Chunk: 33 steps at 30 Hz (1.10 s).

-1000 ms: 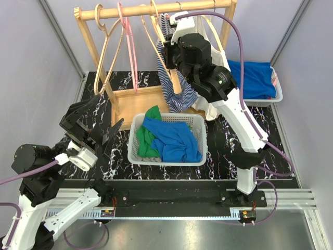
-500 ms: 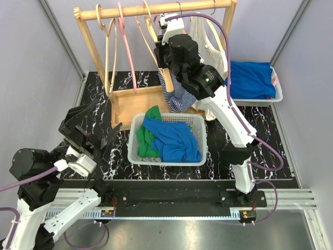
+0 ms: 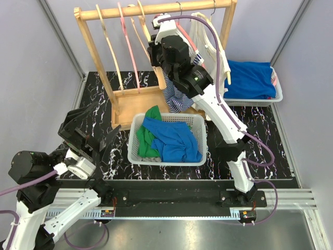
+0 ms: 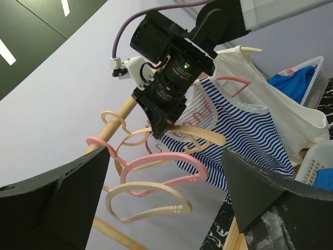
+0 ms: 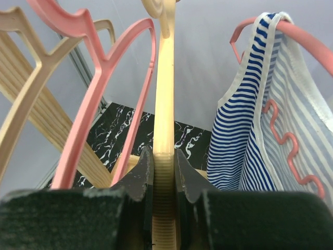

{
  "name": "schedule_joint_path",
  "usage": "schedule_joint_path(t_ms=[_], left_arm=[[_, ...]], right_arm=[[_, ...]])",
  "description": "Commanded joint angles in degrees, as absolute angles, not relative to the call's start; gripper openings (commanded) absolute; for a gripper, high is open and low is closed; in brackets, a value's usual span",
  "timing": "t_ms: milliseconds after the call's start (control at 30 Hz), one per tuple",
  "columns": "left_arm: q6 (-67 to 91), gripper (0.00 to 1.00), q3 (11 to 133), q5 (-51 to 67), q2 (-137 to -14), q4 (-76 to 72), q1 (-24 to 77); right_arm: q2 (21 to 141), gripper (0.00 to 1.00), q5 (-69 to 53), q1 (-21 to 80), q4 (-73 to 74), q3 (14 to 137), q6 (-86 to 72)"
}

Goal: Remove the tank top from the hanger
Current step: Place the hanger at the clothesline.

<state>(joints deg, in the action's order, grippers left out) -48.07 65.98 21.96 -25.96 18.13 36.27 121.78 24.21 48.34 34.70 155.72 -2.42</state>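
A blue-and-white striped tank top hangs on a pink hanger, just right of my right gripper. That gripper is shut on the arm of a bare cream hanger, up by the wooden rail. From above, the striped tank top drapes below the right gripper. My left gripper stands open at the left, holding nothing. The left wrist view looks up past the open left gripper at the striped tank top and the held cream hanger.
Bare pink and cream hangers hang along the left of the rail. A white tank top hangs at the right end. A white basket of green and blue clothes stands in front of the rack. A bin holding blue cloth sits back right.
My right arm has moved left along the rail with the cream hanger in its grip, and the upper part of the striped top now shows right of the gripper. The left arm has dropped slightly.
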Motion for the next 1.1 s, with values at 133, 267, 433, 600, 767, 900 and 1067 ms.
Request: schedule_joint_path(t_ms=[133, 267, 433, 600, 767, 900, 1067], left_arm=[[-48.7, 0.97, 65.4, 22.3, -25.0, 18.0, 36.3], [-48.4, 0.97, 65.0, 22.1, -24.6, 17.9, 36.3], [-48.3, 0.97, 64.6, 21.8, -24.5, 17.9, 36.3], [-48.3, 0.97, 65.2, 22.3, -25.0, 17.8, 36.4], [-48.2, 0.97, 65.5, 22.8, -25.2, 17.8, 36.3], [-48.3, 0.97, 65.6, 22.6, -25.3, 17.8, 36.3], [-48.3, 0.97, 65.5, 22.8, -25.5, 17.7, 36.3]], right_arm=[[122.8, 0.0, 21.2, 47.2, 27.8, 157.6, -2.7], [123.5, 0.0, 18.6, 47.2, 26.1, 157.5, -2.8], [124.9, 0.0, 15.2, 47.4, 25.8, 157.5, -4.0], [125.7, 0.0, 14.6, 48.4, 25.9, 156.8, -4.0], [125.8, 0.0, 15.3, 48.5, 25.9, 156.2, -3.9], [125.2, 0.1, 15.5, 48.4, 26.1, 155.7, -3.3], [121.3, 0.67, 14.3, 48.4, 26.8, 151.7, -1.5]])
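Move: My right hand still pinches the wooden hanger, its hook already over the clothesline; the place for the hook on the line is some 10 cm ahead, 5 cm to the left and 10 cm above. The pink hanger hangs about 10 cm left and 8 cm ahead, level with me; the striped tank top is some 10 cm right, 5 cm ahead and 8 cm lower. From my left hand, that place lies roughly 40 cm ahead, 10 cm right and 8 cm up. I ease my right hand forward about 1 cm, then carry the held hanger some 5 cm left along the clothesline, away from the striped tank top and towards the pink hanger, sinking about 2 cm in all. My wrist turns slightly counter-clockwise on the way, and once the hand has nearly stopped, my fingers open about halfway and let go of the hanger. ##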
